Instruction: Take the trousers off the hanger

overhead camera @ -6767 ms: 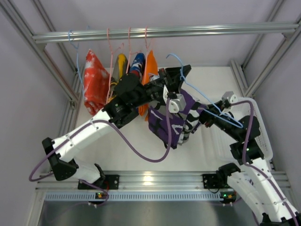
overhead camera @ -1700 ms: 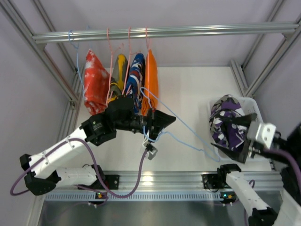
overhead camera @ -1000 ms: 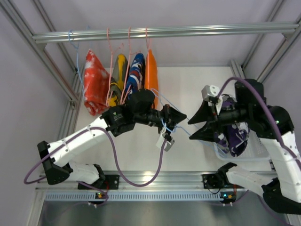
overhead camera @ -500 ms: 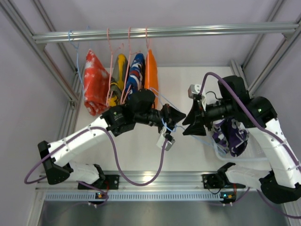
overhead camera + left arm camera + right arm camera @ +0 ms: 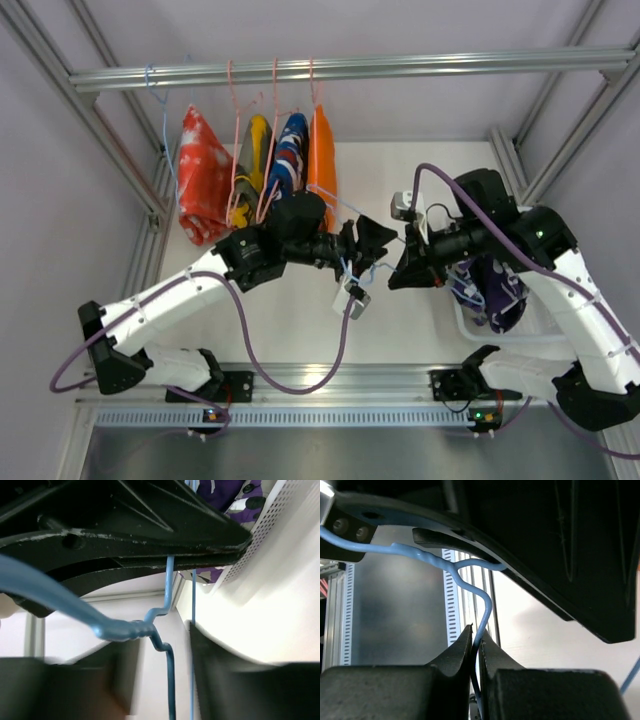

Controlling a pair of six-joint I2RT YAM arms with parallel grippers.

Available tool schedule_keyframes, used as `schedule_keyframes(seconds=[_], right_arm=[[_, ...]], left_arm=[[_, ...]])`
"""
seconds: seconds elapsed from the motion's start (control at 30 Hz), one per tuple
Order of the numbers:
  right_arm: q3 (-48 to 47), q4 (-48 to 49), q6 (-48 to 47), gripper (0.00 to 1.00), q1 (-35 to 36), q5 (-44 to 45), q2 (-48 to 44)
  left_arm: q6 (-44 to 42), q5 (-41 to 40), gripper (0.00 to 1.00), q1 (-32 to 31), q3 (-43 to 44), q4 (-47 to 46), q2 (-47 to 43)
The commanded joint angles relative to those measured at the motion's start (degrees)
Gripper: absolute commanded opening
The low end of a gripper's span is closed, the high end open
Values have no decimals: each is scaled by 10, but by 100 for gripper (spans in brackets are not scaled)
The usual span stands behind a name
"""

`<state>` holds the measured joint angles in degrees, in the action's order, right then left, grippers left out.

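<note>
The purple, white and black camouflage trousers (image 5: 492, 288) lie in a white basket (image 5: 535, 322) at the right, off the hanger; a patch of them (image 5: 226, 494) shows in the left wrist view. The orange trousers (image 5: 322, 165) hang from the rail. The bare blue wire hanger (image 5: 349, 264) floats mid-scene between both grippers. My right gripper (image 5: 399, 267) (image 5: 479, 647) is shut on the hanger's wire (image 5: 482, 610). My left gripper (image 5: 372, 240) (image 5: 162, 680) has its jaws apart, with the hanger (image 5: 169, 675) running loose between the fingers (image 5: 107, 685).
On the metal rail (image 5: 420, 66) also hang a red-and-white garment (image 5: 203, 175) on a blue hanger, a yellow-olive one (image 5: 256, 150) and a blue patterned one (image 5: 291, 148) on pink hangers. Frame posts stand at both sides.
My right gripper has closed on the blue hanger's wire and edged left. My left gripper has opened its jaws and let go of the hanger.
</note>
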<state>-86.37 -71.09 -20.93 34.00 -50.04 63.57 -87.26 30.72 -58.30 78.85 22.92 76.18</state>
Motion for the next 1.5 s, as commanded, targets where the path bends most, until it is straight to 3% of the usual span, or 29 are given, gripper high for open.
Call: schedule_keyframes(seconds=[0.0, 0.07, 0.3, 0.47, 0.57, 0.67, 0.73, 0.87, 1.13, 1.27, 1.47], right_arm=[[-50, 72, 11, 0, 8, -30, -3], [-63, 107, 42, 0, -3, -36, -5], [-60, 216, 149, 0, -63, -84, -35], [-35, 198, 144, 0, -77, -88, -61], [-3, 175, 135, 0, -83, -86, -78], [44, 190, 152, 0, -99, -92, -98], [71, 205, 176, 0, -117, -96, -109], [78, 217, 204, 0, -201, -121, -103], [84, 144, 157, 0, -434, -218, -127], [43, 73, 93, 0, -485, -234, -137], [-28, 3, 50, 0, -488, -141, -128]], left_arm=[[-9, 33, 55, -8, -24, -21, -16], [-8, 30, 80, -7, -32, -15, -29], [-21, 22, 99, -7, -102, -42, -80], [-16, -25, 99, -7, -165, -108, -123], [9, -51, 99, -7, -161, -102, -132], [41, -52, 99, -7, -182, -142, -162], [13, -43, 99, -8, -218, -163, -183], [-47, -23, 99, -8, -265, -146, -244], [-6, -105, 99, -7, -275, -150, -323], [11, -145, 99, -7, -273, -162, -350], [52, -166, 99, -7, -273, -185, -369]])
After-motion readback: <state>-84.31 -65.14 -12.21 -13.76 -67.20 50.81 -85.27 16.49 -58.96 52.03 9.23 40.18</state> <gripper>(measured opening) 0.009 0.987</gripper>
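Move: The right hand already pinches the blue hanger's wire; the freed purple trousers lie about 23 cm to its right, some 8 cm ahead and 28 cm below, in the white basket, whose middle is roughly 28 cm right and 12 cm ahead. From the left hand, its fingers just parting at the hanger's neck, the right hand's grip on the hanger is about 7 cm back and 3 cm right; the orange trousers hang some 15 cm ahead and 11 cm left. Left hand opens, withdrawing 13 cm left; right hand, still pinching the hanger, rises, then swings right and forward. ##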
